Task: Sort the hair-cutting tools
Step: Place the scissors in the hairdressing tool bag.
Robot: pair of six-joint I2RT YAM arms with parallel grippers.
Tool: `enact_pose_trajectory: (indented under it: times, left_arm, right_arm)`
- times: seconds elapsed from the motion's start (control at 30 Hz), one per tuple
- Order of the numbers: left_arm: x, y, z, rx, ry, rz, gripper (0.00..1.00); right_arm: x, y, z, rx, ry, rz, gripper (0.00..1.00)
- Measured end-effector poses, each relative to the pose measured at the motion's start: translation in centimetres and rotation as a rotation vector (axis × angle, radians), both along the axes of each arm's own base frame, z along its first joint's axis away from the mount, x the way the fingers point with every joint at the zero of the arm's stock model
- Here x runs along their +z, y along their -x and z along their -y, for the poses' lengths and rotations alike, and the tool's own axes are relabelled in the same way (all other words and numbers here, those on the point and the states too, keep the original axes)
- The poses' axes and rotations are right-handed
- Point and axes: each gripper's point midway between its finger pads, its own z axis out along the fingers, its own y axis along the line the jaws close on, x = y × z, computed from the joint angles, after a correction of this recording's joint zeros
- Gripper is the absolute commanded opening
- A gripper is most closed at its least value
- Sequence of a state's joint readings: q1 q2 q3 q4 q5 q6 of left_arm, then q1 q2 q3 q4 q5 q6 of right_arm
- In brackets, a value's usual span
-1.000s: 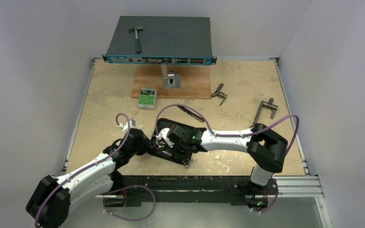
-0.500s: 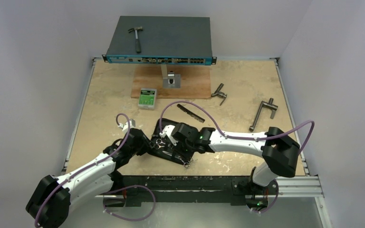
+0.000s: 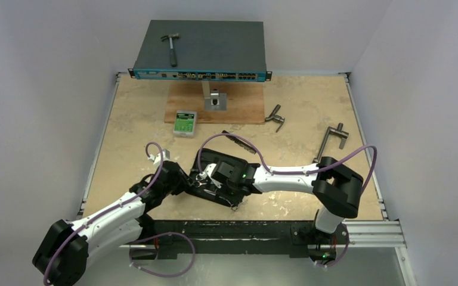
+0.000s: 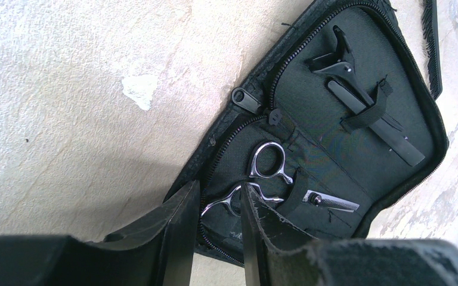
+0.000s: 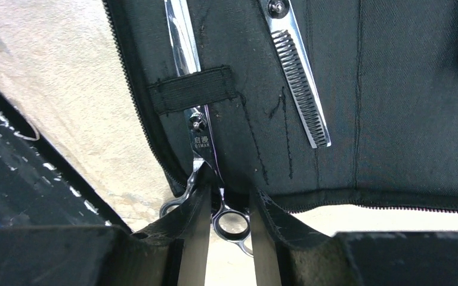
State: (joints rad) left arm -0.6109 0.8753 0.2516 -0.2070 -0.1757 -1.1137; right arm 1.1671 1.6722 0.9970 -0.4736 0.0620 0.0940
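Observation:
An open black zip case [image 3: 213, 155] lies on the table in front of both arms. In the left wrist view it holds silver thinning scissors [image 4: 272, 171] and black hair clips [image 4: 374, 121] under an elastic strap. My left gripper [image 4: 220, 187] is part open astride the case's zipper rim and one ring of those scissors. A second pair of silver scissors [image 5: 197, 134] sits under a strap, its rings sticking out past the case's edge. My right gripper [image 5: 226, 193] is closing on one ring. The black comb [image 3: 239, 142] lies on the table behind the case.
At the back a network switch [image 3: 200, 50] carries a hammer [image 3: 170, 47]. In front of it are a wooden board [image 3: 238, 107], a metal bracket [image 3: 214, 99] and a green box [image 3: 185, 122]. Two grey T-handle tools [image 3: 276, 117] [image 3: 331, 141] lie at the right.
The right arm swung out to the right half a second ago and has come back to the case's near edge. The left arm has not moved.

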Motion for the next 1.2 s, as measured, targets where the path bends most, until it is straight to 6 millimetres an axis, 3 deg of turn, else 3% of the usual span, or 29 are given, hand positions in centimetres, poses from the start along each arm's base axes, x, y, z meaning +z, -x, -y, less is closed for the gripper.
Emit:
enact_pose_trajectory:
  times: [0.4,1.2]
  left_arm:
    - [0.0,0.0,0.0,-0.001,-0.001,-0.001,0.3]
    - [0.0,-0.1,0.3,-0.042,-0.017,0.009,0.25]
  right_arm:
    - [-0.4,-0.1,-0.2,0.006,0.026,0.012,0.0]
    - [-0.4,1.4,-0.8,0.255,0.111,0.084,0.0]
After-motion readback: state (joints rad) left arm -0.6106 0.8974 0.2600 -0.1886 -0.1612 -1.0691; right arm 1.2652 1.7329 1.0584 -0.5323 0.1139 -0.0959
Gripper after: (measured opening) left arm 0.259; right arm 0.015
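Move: The scissors lie just off the right fingertips, which are open astride one handle shank; their middle is about 5 cm left and 2 cm ahead, barely lower. The bag's elastic strap over their blades is some 6 cm left and 3 cm ahead. The thinning scissors lie about 7 cm left and 6 cm ahead. From the left hand, at the bag's left edge, the scissors' middle is about 10 cm right and 3 cm back. Close the right fingers fully on the scissors' handle shank, just ahead of the ring, settling about half a centimetre lower. Keep that pinch and draw the handle back about 1.5 cm and slightly left, turning the hand some 15 degrees counter-clockwise. Leave the left gripper nearly still astride the bag's edge, one finger inside and one outside. ##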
